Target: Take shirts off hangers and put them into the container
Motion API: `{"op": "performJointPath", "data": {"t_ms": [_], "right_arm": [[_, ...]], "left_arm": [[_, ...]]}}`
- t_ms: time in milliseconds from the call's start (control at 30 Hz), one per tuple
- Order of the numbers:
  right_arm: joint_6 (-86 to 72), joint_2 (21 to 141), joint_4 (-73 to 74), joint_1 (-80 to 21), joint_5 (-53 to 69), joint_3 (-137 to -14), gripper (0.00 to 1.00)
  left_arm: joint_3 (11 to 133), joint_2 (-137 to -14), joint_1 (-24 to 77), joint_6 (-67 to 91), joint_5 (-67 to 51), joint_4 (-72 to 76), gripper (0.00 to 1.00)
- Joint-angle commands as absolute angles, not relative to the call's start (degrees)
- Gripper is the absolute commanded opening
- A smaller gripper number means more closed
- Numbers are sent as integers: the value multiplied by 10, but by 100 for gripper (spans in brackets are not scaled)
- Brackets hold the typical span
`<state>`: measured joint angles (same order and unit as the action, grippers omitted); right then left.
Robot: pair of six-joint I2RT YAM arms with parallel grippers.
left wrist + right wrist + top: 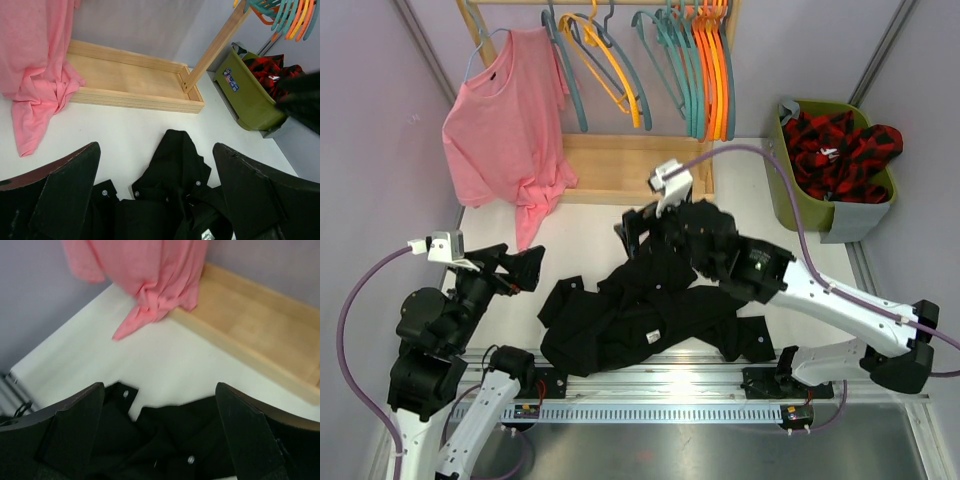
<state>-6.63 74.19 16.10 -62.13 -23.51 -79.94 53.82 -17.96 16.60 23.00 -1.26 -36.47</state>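
A plain black shirt (pixel 640 310) lies crumpled on the white table, off any hanger. My right gripper (pixel 645 228) hovers over its far end, open, with only cloth (pixel 165 440) below the fingers. My left gripper (pixel 523 266) is open at the shirt's left side, its collar and buttons (pixel 175 190) showing between the fingers. A pink t-shirt (pixel 505 120) hangs on a hanger at the rail's left end. Bare teal, yellow and orange hangers (pixel 690 70) fill the rest of the rail. The olive-green container (pixel 788 190) at the right holds a red-and-black plaid shirt (pixel 842 150).
The rack's wooden base tray (pixel 620 165) lies behind the black shirt, its upright post (pixel 215 45) near the container. The pink shirt's hem (pixel 30 125) drapes over the tray's edge onto the table. A grey piece (pixel 855 222) shows at the container's near corner. Purple walls close in.
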Motion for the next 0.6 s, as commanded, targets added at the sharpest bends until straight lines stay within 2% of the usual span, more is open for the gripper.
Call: {"op": "performJointPath", "data": {"t_ms": [0,67,167,300,567], "right_arm": [[-150,730,183,-666,-293,-701,99],[-199,734,210,-672,-314,-663,99],[-356,733,291,-672,-372,-578,100],[-497,720,367,-673,-432,-527,99],[-658,699,390,-673,-400,-447,99]], "left_arm": [[527,-171,166,243,-4,-350,99],[526,-169,166,248,-3,-350,99],[523,-167,166,250,-3,-357,99],[511,-163,166,251,-5,-357,99],[492,-174,166,258,-25,-339,99]]}}
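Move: The black shirt lies spread on the table, its middle some 35 cm below the open right hand, about 9 cm back and 4 cm to its right. The rack's wooden tray sits at table height, about 23 cm ahead of this hand and 2 cm right. The pink shirt hangs roughly 20 cm ahead and 20 cm left, about 12 cm lower. From the left hand, the black shirt's middle is about 15 cm right, 1 cm ahead and 33 cm below. Towards the black shirt's right-hand part the right hand drops fast, about 26 cm, going some 12 cm to the right and 7 cm back as well, and easing off at the end. Its wrist tips the fingers down some 30 degrees and swings clockwise about as much, fingers staying wide open. The left hand, still open, sinks about 3 cm. ##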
